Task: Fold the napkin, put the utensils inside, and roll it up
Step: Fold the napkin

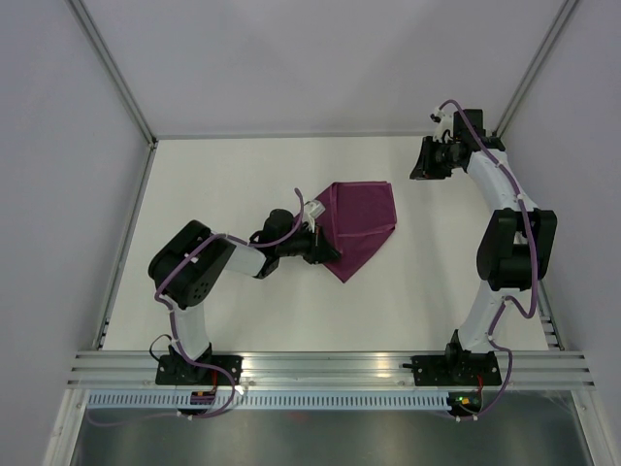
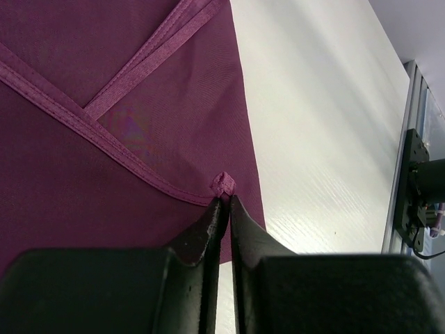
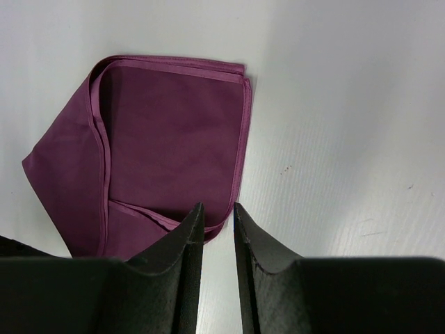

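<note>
The magenta-purple napkin [image 1: 361, 221] lies folded in layers at the middle of the white table, with one point toward the near side. My left gripper [image 1: 316, 236] sits low at the napkin's left edge. In the left wrist view its tips [image 2: 226, 199] stand almost together and pinch a small hemmed corner of the napkin [image 2: 125, 125]. My right gripper [image 1: 425, 161] hangs at the far right, apart from the cloth. Seen from the right wrist, it [image 3: 217, 207] is open with nothing between its fingers, beside the far right corner of the napkin [image 3: 174, 146]. No utensils are in view.
White walls with metal frame posts close the table [image 1: 233, 184] at the back and sides. An aluminium rail [image 1: 330, 367] with both arm bases runs along the near edge. The right arm's base [image 2: 421, 188] shows in the left wrist view.
</note>
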Action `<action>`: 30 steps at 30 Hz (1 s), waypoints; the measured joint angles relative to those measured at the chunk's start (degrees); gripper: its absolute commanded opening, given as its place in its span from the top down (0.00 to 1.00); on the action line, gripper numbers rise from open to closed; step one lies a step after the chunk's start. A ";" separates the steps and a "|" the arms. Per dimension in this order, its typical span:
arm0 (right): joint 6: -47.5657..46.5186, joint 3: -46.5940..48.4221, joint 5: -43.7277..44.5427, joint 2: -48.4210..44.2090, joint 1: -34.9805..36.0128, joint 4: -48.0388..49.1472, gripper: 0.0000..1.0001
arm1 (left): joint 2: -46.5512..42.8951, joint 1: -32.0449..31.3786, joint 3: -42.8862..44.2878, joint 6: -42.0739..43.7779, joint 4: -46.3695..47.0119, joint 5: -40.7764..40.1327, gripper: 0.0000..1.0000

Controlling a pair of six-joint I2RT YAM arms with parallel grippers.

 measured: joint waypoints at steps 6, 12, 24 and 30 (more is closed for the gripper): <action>-0.02 0.00 0.44 0.07 0.37 0.00 0.71 | 0.00 -0.07 0.00 1.09 -0.72 0.02 0.83; -0.04 0.00 0.76 0.48 0.50 0.02 0.71 | 0.00 -0.09 0.00 1.88 -1.66 0.44 0.73; -0.04 0.00 1.14 0.92 0.76 0.02 0.71 | -0.11 -0.35 0.00 3.15 -2.97 0.92 0.65; -0.07 0.00 1.29 0.92 0.76 0.02 0.71 | -0.72 -0.35 0.26 4.00 -4.52 1.92 0.65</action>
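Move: The left hand has the folded-over flap's tip between its fingertips, just above the table. From there the napkin's near corner lies about 6 cm back and 2 cm to the right, its right corner about 8 cm ahead and 15 cm to the right. From the idle right hand the flap tip is roughly 19 cm back, 18 cm left and 12 cm lower. The left fingers open, letting go of the flap's tip, as the hand eases back and down about 1 cm. ##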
